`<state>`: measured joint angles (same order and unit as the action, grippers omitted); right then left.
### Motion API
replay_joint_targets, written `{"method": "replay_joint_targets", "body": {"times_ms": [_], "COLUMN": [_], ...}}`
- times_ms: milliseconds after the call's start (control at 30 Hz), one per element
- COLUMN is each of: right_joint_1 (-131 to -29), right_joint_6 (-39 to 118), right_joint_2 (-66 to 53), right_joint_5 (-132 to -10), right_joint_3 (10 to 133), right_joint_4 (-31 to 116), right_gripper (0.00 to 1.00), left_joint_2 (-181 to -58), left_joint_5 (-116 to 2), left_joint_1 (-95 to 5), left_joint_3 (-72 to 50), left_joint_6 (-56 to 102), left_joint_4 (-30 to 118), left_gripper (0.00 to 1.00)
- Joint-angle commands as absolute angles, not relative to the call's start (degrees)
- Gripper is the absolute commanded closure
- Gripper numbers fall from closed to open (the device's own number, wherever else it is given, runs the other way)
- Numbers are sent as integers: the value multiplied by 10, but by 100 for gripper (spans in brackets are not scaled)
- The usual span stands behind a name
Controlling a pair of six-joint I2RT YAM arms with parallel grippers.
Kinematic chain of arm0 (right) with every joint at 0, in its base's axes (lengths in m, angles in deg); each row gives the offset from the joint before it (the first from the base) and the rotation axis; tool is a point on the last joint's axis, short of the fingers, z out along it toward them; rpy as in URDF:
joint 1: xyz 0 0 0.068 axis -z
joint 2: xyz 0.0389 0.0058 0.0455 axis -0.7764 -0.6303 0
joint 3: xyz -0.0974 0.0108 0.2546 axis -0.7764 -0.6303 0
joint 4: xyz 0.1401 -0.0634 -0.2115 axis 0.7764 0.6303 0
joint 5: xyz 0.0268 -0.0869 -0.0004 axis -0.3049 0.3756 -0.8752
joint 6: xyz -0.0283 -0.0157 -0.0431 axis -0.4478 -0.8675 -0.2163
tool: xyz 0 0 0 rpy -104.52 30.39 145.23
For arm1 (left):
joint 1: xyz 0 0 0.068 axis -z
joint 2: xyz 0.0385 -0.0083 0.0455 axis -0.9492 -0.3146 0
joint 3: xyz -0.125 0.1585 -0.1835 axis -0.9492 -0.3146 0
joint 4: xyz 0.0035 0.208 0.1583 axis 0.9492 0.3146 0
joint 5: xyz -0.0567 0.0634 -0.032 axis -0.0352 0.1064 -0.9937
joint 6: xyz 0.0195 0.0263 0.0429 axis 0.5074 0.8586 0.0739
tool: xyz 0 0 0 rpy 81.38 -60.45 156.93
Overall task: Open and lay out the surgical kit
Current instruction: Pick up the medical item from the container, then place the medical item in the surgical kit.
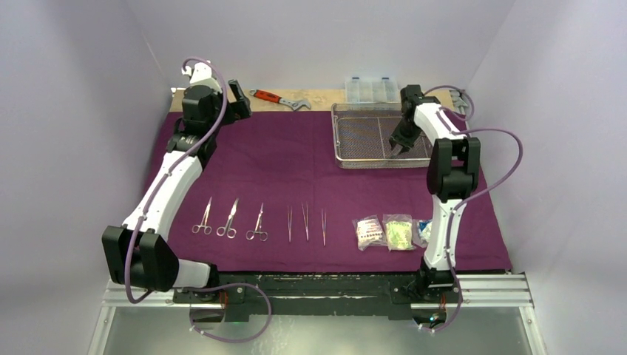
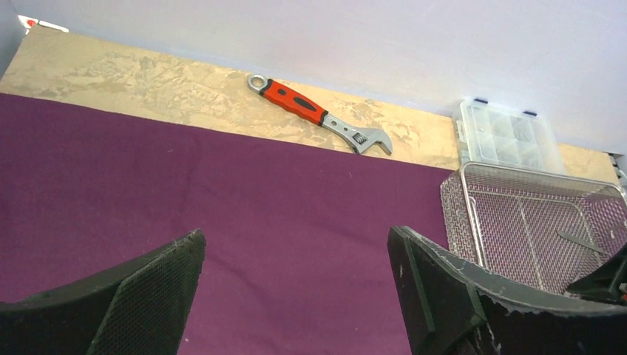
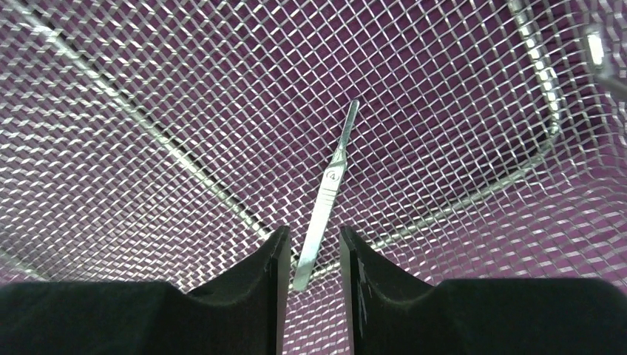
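The dark-purple cloth (image 1: 296, 170) lies spread over the table. Along its near side lie three scissor-like forceps (image 1: 229, 220), three slim tweezers (image 1: 305, 220) and three clear packets (image 1: 399, 231) in a row. The wire-mesh tray (image 1: 336, 137) stands at the back right. My right gripper (image 1: 399, 146) reaches down into it. In the right wrist view its narrowly parted jaws (image 3: 310, 244) straddle the end of a flat steel handle (image 3: 325, 196) lying on the mesh, with a gap on each side. My left gripper (image 2: 296, 244) hovers wide open and empty over the cloth at the back left.
A red-handled wrench (image 2: 318, 115) lies on the bare wooden strip behind the cloth. A clear plastic compartment box (image 2: 506, 137) stands behind the tray (image 2: 462, 214). White walls close in the back and both sides.
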<state>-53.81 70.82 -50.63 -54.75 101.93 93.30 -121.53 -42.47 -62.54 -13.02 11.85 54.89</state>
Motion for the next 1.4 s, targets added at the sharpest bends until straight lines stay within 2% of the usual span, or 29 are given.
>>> {"method": "replay_joint_targets", "body": {"times_ms": [0,333,467,567,667,1067,1367], "right_joint_1": [-539,-539,-539,-539,-539,-541,-554], "right_joint_6": [730,726,724,726,729,719,718], "right_joint_2": [-523,-570,-577,-574,-568,-453,-422], "right_joint_5": [-551,-538,-524,-524,-511,-468,-474], "right_joint_3": [1023,1056,1049,1032,1033,1022,1020], "right_joint_4": [944,945,950,938,935,863,831], "right_gripper": [67,71,79,91,93,91,91], "left_joint_2": [-1224,-1229,-1227,-1227,-1227,-1235,-1241], "left_joint_5": [-410,-399,-392,-392,-395,-424,-434], "left_joint_1": [-626,-626,-626,-626,-626,-626,-626], "left_joint_3": [-114,-130,-133,-133,-133,-135,-132], "left_joint_6": [146,143,141,141,140,135,133], "left_joint_4": [497,485,481,477,474,471,472], "left_gripper": [7,7,7,8,7,8,8]}}
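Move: The right hand hangs inside the mesh basket with fingers partly open. The scalpel handle's middle is about 2 cm ahead, 2 cm right and 3 cm below; a second flat handle lies roughly 6 cm ahead and 6 cm right, equally low. The basket's middle is some 6 cm ahead and 3 cm left, the clear compartment box about 24 cm ahead and 5 cm left. From the left hand, the scalpel handle lies about 5 cm ahead, 54 cm right and 28 cm below. Lower the right gripper about 3 cm to the basket floor, fingers either side of the scalpel handle's broad rear half, and hold there while they close and pinch it. Then lift it, slowly at first, some 8 cm up and 4 cm forward over the basket, letting the fingers tip forward by about 15 degrees. ##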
